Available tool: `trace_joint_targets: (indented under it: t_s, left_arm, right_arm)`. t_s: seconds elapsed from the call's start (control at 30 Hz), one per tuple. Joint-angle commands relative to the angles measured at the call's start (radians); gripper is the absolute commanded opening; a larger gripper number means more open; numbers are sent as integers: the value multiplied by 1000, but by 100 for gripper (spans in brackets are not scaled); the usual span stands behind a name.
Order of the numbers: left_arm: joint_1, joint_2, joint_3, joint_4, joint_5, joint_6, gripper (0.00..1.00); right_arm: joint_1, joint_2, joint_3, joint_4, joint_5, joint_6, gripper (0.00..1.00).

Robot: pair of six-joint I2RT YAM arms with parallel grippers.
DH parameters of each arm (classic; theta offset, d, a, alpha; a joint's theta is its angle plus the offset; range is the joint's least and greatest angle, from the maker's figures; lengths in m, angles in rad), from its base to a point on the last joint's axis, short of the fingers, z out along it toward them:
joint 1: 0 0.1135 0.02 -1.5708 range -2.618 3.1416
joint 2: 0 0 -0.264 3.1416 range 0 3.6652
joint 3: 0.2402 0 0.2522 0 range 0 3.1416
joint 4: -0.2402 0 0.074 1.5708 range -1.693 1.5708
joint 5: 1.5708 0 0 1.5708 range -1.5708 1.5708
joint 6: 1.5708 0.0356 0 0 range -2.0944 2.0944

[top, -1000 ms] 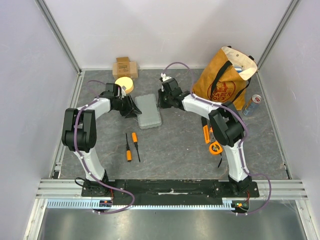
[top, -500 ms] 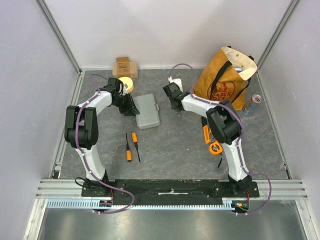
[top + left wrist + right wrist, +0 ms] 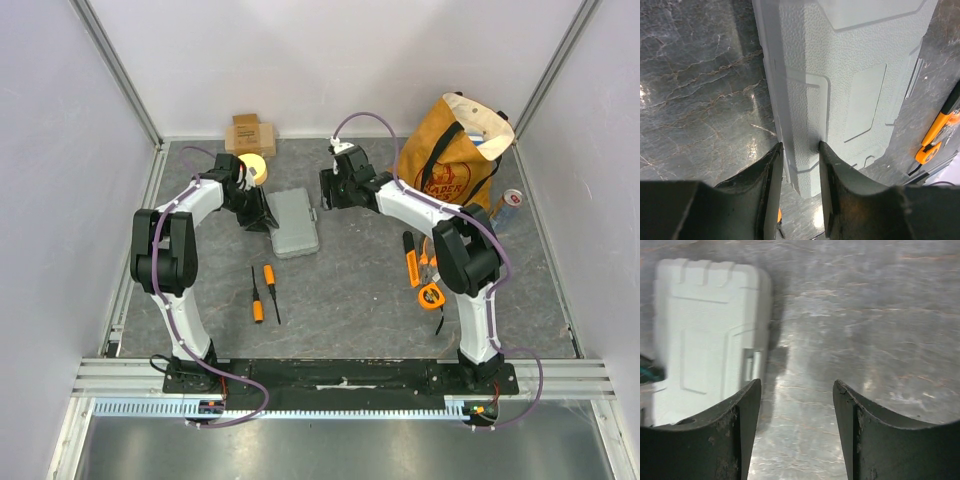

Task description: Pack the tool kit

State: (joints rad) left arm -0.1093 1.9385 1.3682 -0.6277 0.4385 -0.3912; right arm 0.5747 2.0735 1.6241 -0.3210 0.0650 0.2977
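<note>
The grey tool kit case (image 3: 296,222) lies closed on the dark table, lid up. My left gripper (image 3: 265,218) is at its left edge. In the left wrist view the gripper (image 3: 800,159) is closed on the case's edge (image 3: 840,90), one finger outside and one on the lid. My right gripper (image 3: 323,192) hovers open and empty off the case's far right corner. In the right wrist view the gripper (image 3: 796,390) is over bare table, with the case (image 3: 710,335) to its left. Two orange-and-black screwdrivers (image 3: 262,292) lie in front of the case.
More orange-and-black tools (image 3: 412,262) and a tape measure (image 3: 432,296) lie by the right arm. An orange-brown tote bag (image 3: 450,155) and a can (image 3: 505,210) stand at the back right. A cardboard box (image 3: 249,135) and a yellow tape roll (image 3: 250,168) sit at the back left.
My right gripper left the case's right edge, swung right, then came back toward its far right corner. The left gripper stayed on the case's left edge; the case shifted slightly.
</note>
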Motion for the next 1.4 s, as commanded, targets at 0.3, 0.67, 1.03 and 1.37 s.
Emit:
trace_joint_targets:
  t_s: [0.3, 0.67, 1.03, 1.37]
  left_arm:
    - [-21, 65, -11, -49, -75, 80, 40]
    - [-21, 65, -21, -46, -75, 81, 40]
    - [-21, 68, -29, -44, -73, 86, 40]
    - [-23, 63, -27, -46, -72, 86, 40]
  right_arm:
    - [-3, 80, 40, 109, -349, 55, 64]
    - [-10, 103, 26, 80, -258, 70, 46]
    - [-19, 109, 19, 91, -234, 84, 46]
    - [-21, 165, 51, 123, -315, 126, 25]
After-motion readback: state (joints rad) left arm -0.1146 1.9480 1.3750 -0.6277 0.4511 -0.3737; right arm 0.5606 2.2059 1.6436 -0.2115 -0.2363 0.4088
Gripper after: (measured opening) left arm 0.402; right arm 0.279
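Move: The small latch tab sticking out of the grey case's right side lies about 6 cm left of the right hand, 1 cm back and 5 cm below. The case's middle is some 4 cm farther left and 2 cm farther back than the tab. An orange knife lies about 16 cm right of the right hand and 13 cm back, on the table. From the left hand, at the case's left side, the tab is about 9 cm right, 4 cm ahead and slightly lower. The right hand swings left about 5 cm towards the tab, then sinks some 3 cm while drawing back a little, tilting its left side up roughly 15 degrees as the fingers narrow. After easing slightly forward and right, it comes left and down again, closing the fingers further around the tab, while the left hand stays against the case's left side. ##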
